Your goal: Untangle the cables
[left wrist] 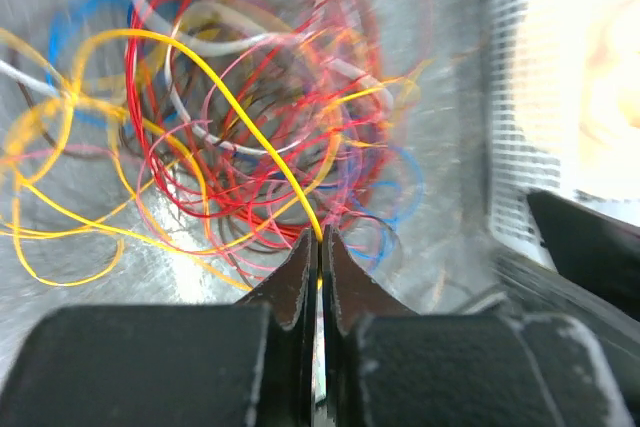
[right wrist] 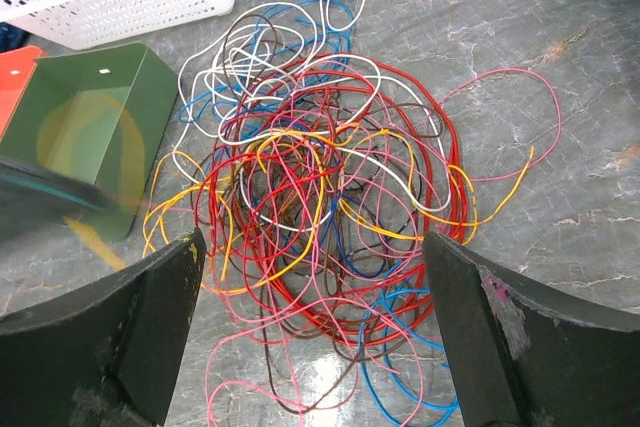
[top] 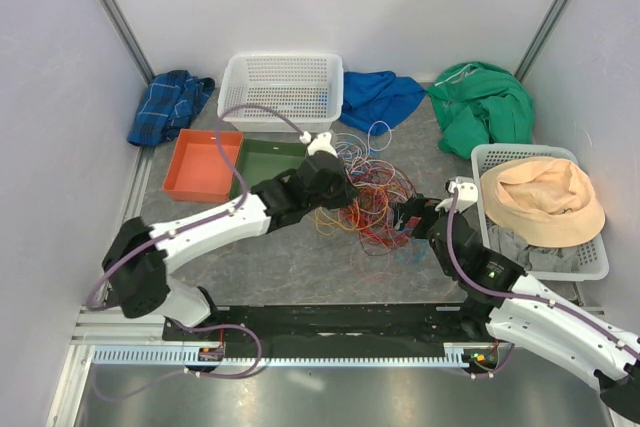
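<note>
The cables [top: 368, 195] lie in one loose tangle of red, yellow, pink, white, blue and brown wires on the grey table, between my two grippers. At the tangle's left edge my left gripper [top: 344, 197] is shut. In the left wrist view its jaws [left wrist: 321, 239] pinch a yellow cable [left wrist: 250, 122] that arcs up into the pile [left wrist: 260, 137]. My right gripper [top: 408, 215] hovers at the tangle's right side. Its fingers stand wide open [right wrist: 312, 247] above the near rim of the heap [right wrist: 320, 177], touching nothing.
A white basket [top: 282, 107] stands at the back. A green tray [top: 270, 160] and an orange tray [top: 200, 167] are to the left. Plaid [top: 168, 105], blue [top: 380, 97] and green [top: 485, 107] cloths lie behind. On the right, a basket [top: 520, 152] holds a tan hat [top: 542, 199].
</note>
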### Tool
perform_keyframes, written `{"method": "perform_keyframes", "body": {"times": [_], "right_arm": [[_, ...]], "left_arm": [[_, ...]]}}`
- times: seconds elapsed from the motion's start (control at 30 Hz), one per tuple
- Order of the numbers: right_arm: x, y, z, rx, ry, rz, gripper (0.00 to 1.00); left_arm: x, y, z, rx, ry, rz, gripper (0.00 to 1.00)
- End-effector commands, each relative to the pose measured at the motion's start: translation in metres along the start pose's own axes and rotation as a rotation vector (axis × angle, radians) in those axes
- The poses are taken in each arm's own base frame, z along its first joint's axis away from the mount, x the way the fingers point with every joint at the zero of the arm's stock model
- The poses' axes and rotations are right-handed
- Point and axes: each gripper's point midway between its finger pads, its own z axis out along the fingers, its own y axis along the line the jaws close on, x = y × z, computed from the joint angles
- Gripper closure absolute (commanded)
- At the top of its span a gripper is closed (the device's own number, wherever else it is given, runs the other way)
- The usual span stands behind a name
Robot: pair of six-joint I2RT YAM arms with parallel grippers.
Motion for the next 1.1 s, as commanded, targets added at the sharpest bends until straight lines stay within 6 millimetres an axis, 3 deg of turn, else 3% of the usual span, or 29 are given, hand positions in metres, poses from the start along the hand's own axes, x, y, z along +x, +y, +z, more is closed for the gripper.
{"method": "perform_keyframes", "body": {"times": [0.0, 0.03, 0.1, 0.13, 0.33, 0.53, 0.6, 0.67, 0.7, 0.73, 0.87, 0.97, 1.0, 1.07], "right_arm": [[-0.014, 0.0, -0.003, 0.013, -0.042, 0.032, 0.02], [-0.016, -0.001, -0.003, 0.019, -0.049, 0.041, 0.02], [-0.019, 0.0, -0.004, 0.015, -0.059, 0.063, 0.02], [-0.02, 0.001, -0.005, 0.012, -0.061, 0.068, 0.02], [-0.021, 0.007, -0.006, -0.018, -0.054, 0.089, 0.02], [-0.023, 0.018, -0.009, -0.076, -0.032, 0.055, 0.02], [-0.024, 0.021, -0.01, -0.09, -0.026, 0.053, 0.02], [-0.026, 0.025, -0.011, -0.104, -0.023, 0.044, 0.02], [-0.026, 0.029, -0.011, -0.118, -0.017, 0.044, 0.02], [-0.026, 0.031, -0.011, -0.126, -0.012, 0.036, 0.02], [-0.031, 0.046, -0.009, -0.173, 0.002, 0.002, 0.02], [-0.029, 0.057, -0.005, -0.196, 0.025, -0.006, 0.02], [-0.029, 0.06, -0.004, -0.203, 0.029, -0.006, 0.02], [-0.026, 0.063, 0.0, -0.205, 0.043, -0.013, 0.02]], "left_arm": [[-0.052, -0.017, -0.063, -0.019, -0.088, 0.244, 0.98], [-0.07, -0.031, -0.083, 0.015, -0.135, 0.252, 0.98], [-0.087, -0.031, -0.106, -0.01, -0.172, 0.311, 0.98], [-0.104, -0.042, -0.127, 0.017, -0.221, 0.313, 0.98], [-0.163, -0.051, -0.195, -0.014, -0.411, 0.354, 0.98], [-0.21, -0.068, -0.244, -0.005, -0.548, 0.36, 0.98], [-0.22, -0.075, -0.249, -0.009, -0.574, 0.374, 0.98], [-0.235, -0.09, -0.264, 0.018, -0.617, 0.374, 0.98], [-0.239, -0.096, -0.259, 0.019, -0.616, 0.382, 0.98], [-0.251, -0.107, -0.274, 0.045, -0.655, 0.381, 0.98], [-0.28, -0.138, -0.295, 0.085, -0.727, 0.409, 0.98], [-0.305, -0.165, -0.325, 0.157, -0.818, 0.407, 0.98], [-0.314, -0.174, -0.347, 0.2, -0.871, 0.386, 0.98], [-0.317, -0.184, -0.354, 0.25, -0.891, 0.394, 0.98]]}}
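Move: The left hand already pinches the yellow cable beside the tangled pile, whose middle lies about 7 cm to its right, 2 cm ahead and 9 cm below. The white cable coils are some 11 cm ahead and 1 cm right; the green tray is about 7 cm ahead and 20 cm left, both roughly 9 cm lower. From the open right hand, the pile is about 6 cm ahead, 4 cm left and 10 cm below. Keeping its pinch on the yellow cable, the left hand hauls it quickly up and away from the pile, about 45 cm, swinging some 12 cm to the left on the way while its fingers tip up by roughly 50 degrees to about level. The right hand, still wide open, eases about 3 cm left and 2 cm up, turning slightly counter-clockwise. ##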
